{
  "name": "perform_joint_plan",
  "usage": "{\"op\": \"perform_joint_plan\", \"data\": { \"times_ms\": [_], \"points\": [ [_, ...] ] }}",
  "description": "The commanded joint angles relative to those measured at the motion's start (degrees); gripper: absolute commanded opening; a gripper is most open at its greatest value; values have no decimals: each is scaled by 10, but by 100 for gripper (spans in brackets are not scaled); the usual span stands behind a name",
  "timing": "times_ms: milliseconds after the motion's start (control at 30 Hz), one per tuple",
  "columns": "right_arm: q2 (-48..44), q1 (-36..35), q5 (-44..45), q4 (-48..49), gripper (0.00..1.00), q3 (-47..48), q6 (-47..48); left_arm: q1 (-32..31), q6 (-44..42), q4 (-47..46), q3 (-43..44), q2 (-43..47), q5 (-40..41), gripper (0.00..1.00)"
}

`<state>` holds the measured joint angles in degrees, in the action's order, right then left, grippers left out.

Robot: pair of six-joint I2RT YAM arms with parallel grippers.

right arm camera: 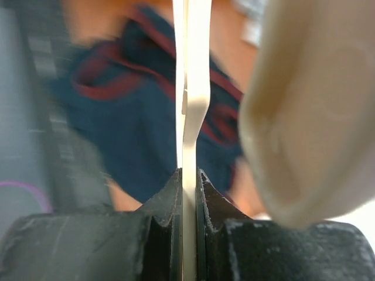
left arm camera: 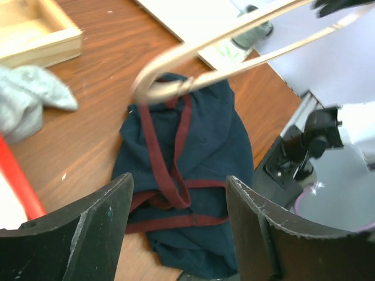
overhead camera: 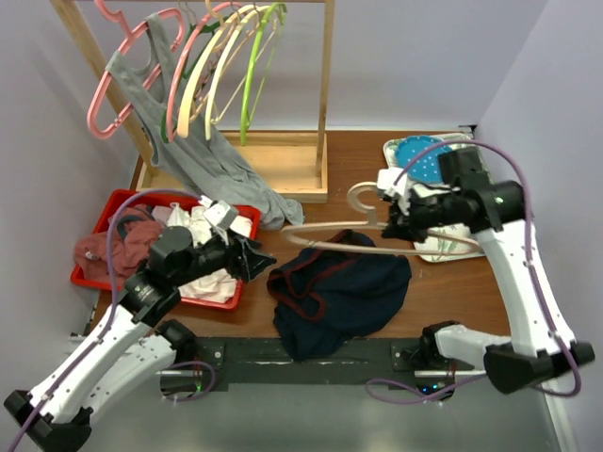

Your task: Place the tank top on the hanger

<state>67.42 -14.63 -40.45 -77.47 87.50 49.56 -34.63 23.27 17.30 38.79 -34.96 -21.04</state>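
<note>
The dark navy tank top (overhead camera: 339, 287) with dark red trim lies crumpled on the table's front middle; it also shows in the left wrist view (left arm camera: 193, 158) and behind the hanger in the right wrist view (right arm camera: 126, 117). My right gripper (overhead camera: 407, 218) is shut on the tan hanger (overhead camera: 325, 235) near its hook and holds it level over the tank top's far edge. The hanger's rounded end (left arm camera: 155, 79) reaches the garment's top, and its thin bar (right arm camera: 193, 88) runs between my jaws. My left gripper (overhead camera: 256, 256) is open and empty, just left of the tank top (left arm camera: 176, 234).
A red bin (overhead camera: 104, 212) of clothes sits at the left under my left arm. A wooden rack (overhead camera: 325, 94) at the back holds pink, yellow and green hangers and a grey tank top (overhead camera: 203, 155). A white tray (overhead camera: 452, 247) lies at the right.
</note>
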Motion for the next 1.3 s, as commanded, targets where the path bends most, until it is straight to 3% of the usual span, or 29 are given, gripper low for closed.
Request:
{"op": "perform_joint_plan", "data": {
  "times_ms": [0,133,333,400,567,733,800,933,1267],
  "points": [
    [-53,38,117,-79,0,-3,36,0,77,50,-12,30,59,70],
    [-77,38,99,-111,0,-24,61,-8,175,9,-92,43,21,72],
    [-84,38,85,-123,0,-58,73,-78,227,-25,-101,-9,85,70],
    [-85,38,79,-123,0,-68,74,-132,231,-18,-82,-60,150,69],
    [-87,38,66,-123,0,-99,82,-202,250,29,-9,-165,284,56],
    [-95,38,59,-123,0,-118,100,-217,261,58,28,-243,339,39],
    [-99,37,54,-123,0,-123,107,-218,260,56,30,-252,350,29],
    [-107,36,35,-123,0,-133,120,-219,255,48,30,-248,358,0],
    [-93,11,-13,-122,0,-156,128,-218,249,82,59,-211,366,0]
  ]
}}
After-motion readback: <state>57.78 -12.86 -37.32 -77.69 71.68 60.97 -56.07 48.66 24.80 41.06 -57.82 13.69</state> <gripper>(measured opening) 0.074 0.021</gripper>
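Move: The dark tank top's strap nearest the left hand lies about 4 cm to that hand's right, level fore and aft, and some 13 cm below. The tank top's middle is roughly 19 cm right and 5 cm back of the hand, 15 cm below; the red basket's middle is about 23 cm left, 8 cm ahead, 14 cm below. From the right hand, already holding the hanger, the strap is some 27 cm left, 8 cm back and 17 cm below. The tank top's red-trimmed strap is pinched by the left fingers, which start wide open and shut on it after the hand sinks about 13 cm, first easing back, then going right and forward as it tips down some 25 degrees; a slight rise follows. The right hand keeps its grip on the hanger, swings right a little, then lowers it about 6 cm towards the tank top and draws it back. ##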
